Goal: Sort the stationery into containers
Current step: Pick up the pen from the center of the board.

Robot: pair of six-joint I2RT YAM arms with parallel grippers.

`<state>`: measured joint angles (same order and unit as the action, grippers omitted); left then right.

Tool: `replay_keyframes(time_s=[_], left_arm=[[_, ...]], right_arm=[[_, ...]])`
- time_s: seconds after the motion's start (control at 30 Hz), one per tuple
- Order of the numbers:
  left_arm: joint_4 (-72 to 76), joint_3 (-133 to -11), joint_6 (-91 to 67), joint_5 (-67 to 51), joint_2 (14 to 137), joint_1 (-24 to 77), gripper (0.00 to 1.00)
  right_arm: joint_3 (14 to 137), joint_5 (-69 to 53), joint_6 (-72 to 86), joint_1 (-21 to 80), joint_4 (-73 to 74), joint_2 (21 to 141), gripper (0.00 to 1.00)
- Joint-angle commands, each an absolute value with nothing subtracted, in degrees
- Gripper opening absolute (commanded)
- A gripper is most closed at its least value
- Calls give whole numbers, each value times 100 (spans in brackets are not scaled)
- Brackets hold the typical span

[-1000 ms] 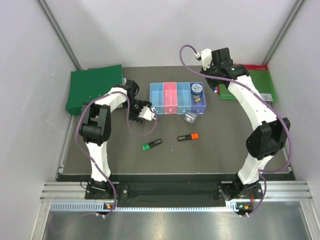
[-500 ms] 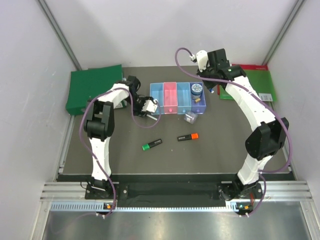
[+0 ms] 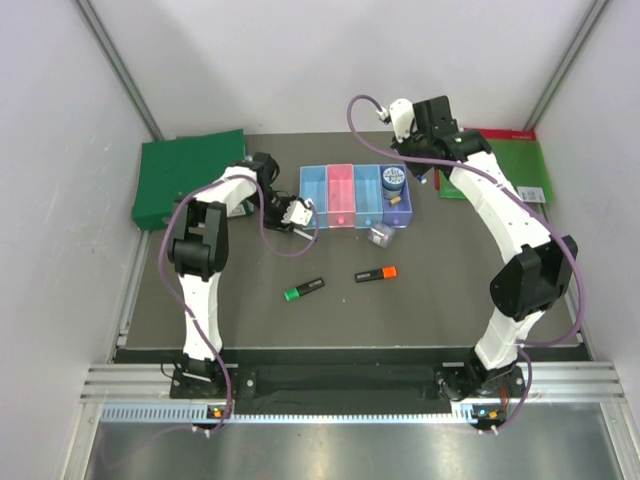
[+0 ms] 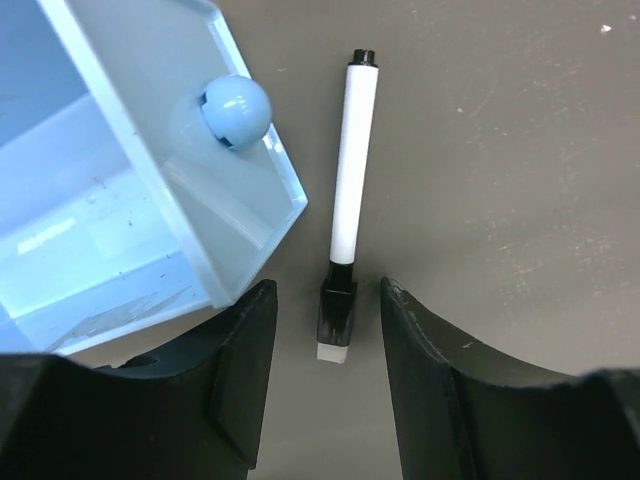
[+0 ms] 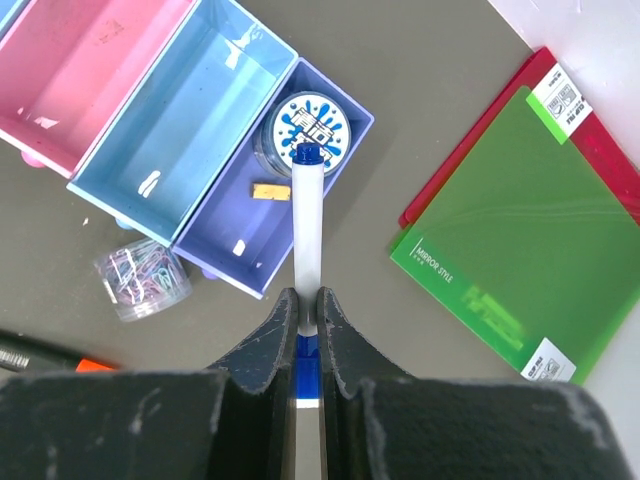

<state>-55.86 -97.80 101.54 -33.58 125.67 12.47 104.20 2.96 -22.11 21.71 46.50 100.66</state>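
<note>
The four joined trays (image 3: 353, 196) stand mid-table: light blue, pink (image 5: 90, 70), light blue (image 5: 190, 120), purple-blue (image 5: 240, 235). The tin (image 5: 307, 125) and the tan block (image 5: 270, 191) lie in the purple-blue tray. My left gripper (image 4: 325, 295) is open, low over the table, its jaws either side of the black end of the black-white marker (image 4: 348, 180), which lies beside the leftmost tray (image 4: 150, 200). My right gripper (image 5: 308, 295) is shut on the blue-white pen (image 5: 307, 220), held above the purple-blue tray's right edge.
The clip box (image 3: 380, 235) sits on the table just in front of the trays. The green-cap highlighter (image 3: 303, 290) and the orange-cap highlighter (image 3: 376, 274) lie nearer the front. Green folders lie at the back left (image 3: 190, 175) and back right (image 3: 510, 165).
My left gripper has moved back toward the leftmost tray and now straddles the marker. My right gripper has shifted slightly left with the pen.
</note>
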Motion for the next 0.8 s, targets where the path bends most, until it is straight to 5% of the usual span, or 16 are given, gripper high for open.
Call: replay_keyframes(time_s=[0.0,0.77], left_arm=[[-6230,-9589,10722,-2366,13263,1195,52],[-6794,-9959,10688,-1775,13474,1283,18]], right_arm=[[10775,334,-2320,2285,4474,10019,5],[10855,158,-2259,2478,4482,10134,5]])
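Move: The white pen lies on the board just under the left hand's open fingers, its middle about 3 cm to the right, 2 cm back and 1 cm below; its black-capped end reaches left between them. The box's left light-blue compartment is some 10 cm ahead and 7 cm right of that hand, and the green marker 18 cm back and 4 cm right. From the right hand, the white pen is roughly 34 cm left, 3 cm back and 24 cm down. The left fingertips close from about half open onto the sides of the white pen's black cap and pinch it near the end. As they close, the hand slides about 2.5 cm left towards the capped end, sinks about half a centimetre and tips some 10 degrees steeper, fingers pointing more straight down. The right hand keeps hold of the blue pen, rising about 1 cm, then drifting 1.5 cm left. ##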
